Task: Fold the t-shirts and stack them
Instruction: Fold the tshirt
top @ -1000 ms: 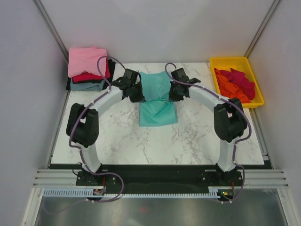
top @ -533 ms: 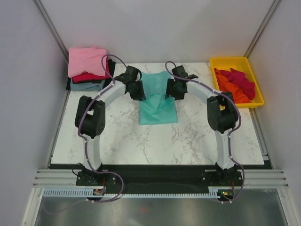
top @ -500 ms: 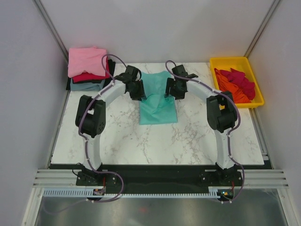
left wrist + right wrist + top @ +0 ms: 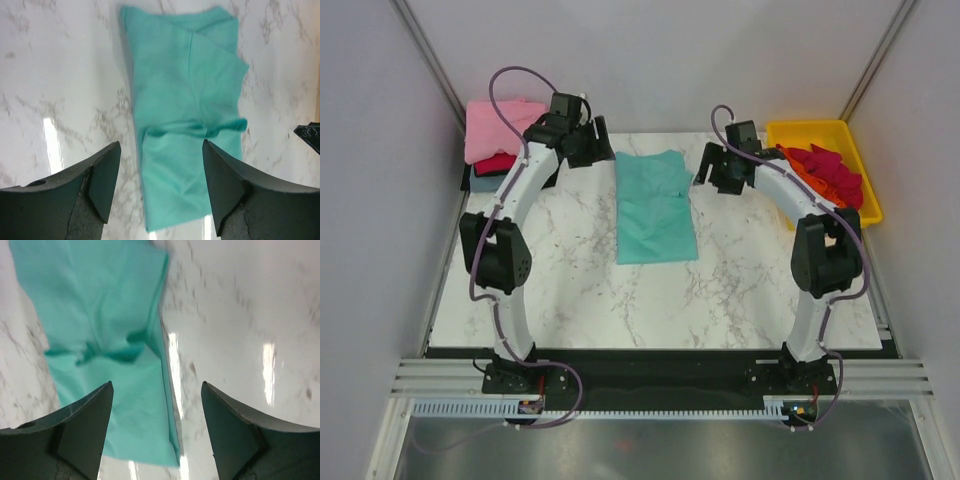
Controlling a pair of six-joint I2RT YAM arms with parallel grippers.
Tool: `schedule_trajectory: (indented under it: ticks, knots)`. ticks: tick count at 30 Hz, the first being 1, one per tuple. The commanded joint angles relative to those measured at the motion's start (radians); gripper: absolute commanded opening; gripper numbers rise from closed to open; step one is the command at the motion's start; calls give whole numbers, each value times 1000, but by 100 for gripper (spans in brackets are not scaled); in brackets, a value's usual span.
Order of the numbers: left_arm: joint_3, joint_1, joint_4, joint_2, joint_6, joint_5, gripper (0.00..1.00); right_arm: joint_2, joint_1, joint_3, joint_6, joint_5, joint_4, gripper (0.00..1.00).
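Note:
A teal-green t-shirt (image 4: 655, 205) lies folded into a long strip in the middle of the marble table, with a crease ridge across it. My left gripper (image 4: 588, 148) hovers off the shirt's far left corner and my right gripper (image 4: 715, 170) off its far right corner. In the left wrist view, the left gripper (image 4: 161, 146) is open above the teal shirt (image 4: 187, 110), nothing between its fingers. The right gripper (image 4: 156, 386) is also open, over the right edge of the shirt (image 4: 105, 305).
At the back left corner stands a stack of folded shirts, pink (image 4: 498, 125) on top, then crimson (image 4: 492, 163). A yellow tray (image 4: 802, 128) at the back right holds crumpled orange (image 4: 815, 182) and crimson (image 4: 840, 170) shirts. Grey walls close in both sides.
Both grippers were shut on the teal shirt's middle; they have opened, let go of it and swung outward and back. The shirt now lies flat.

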Motion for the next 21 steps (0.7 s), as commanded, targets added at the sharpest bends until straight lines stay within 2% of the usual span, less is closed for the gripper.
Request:
schedule_trajectory:
  ticks: [1, 2, 3, 5, 7, 10, 16, 21]
  knots:
    - [-266, -14, 24, -185, -6, 22, 73, -174, 33, -336, -7, -104, 121, 79]
    - [-450, -14, 123, -286, -20, 69, 72, -197, 47, -395, -6, -117, 161, 79]
    - [-537, -16, 166, -331, -37, 89, 72, -237, 56, -496, -3, -155, 180, 79]
    - [-756, -16, 238, -414, -75, 129, 72, -273, 70, -584, 0, -190, 232, 77]
    - [-922, -17, 320, -509, -107, 157, 72, -311, 88, -676, 5, -206, 255, 76]
    - [-1089, -19, 415, -597, -141, 203, 72, -330, 99, -751, 16, -216, 293, 75]
    - [-1305, -23, 597, -655, -212, 275, 70, -299, 102, -803, 38, -227, 356, 67]
    - [-1369, -25, 680, -620, -253, 310, 69, -282, 114, -819, 52, -230, 367, 55]
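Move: The folded turquoise t-shirt's near-left corner lies about 22 cm back from the left hand, 2 cm to its right and 20 cm below; its far-left corner is some 5 cm ahead, 2 cm right. The folded stack stands 4 cm ahead and 21 cm left. From the right hand, the shirt's near-right corner is about 19 cm back, 3 cm left and 13 cm below; the yellow basket's middle is 4 cm ahead and 23 cm right. For the near corners of the t-shirt both empty hands swing back and down: the left some 24 cm back and 15 cm down to just outside the near-left corner, fingers still open, the right about 18 cm back and 11 cm down over the near-right one, starting to close. Both tip their fingers 15 to 20 degrees steeper, slowing near the table; no clear grip yet. ##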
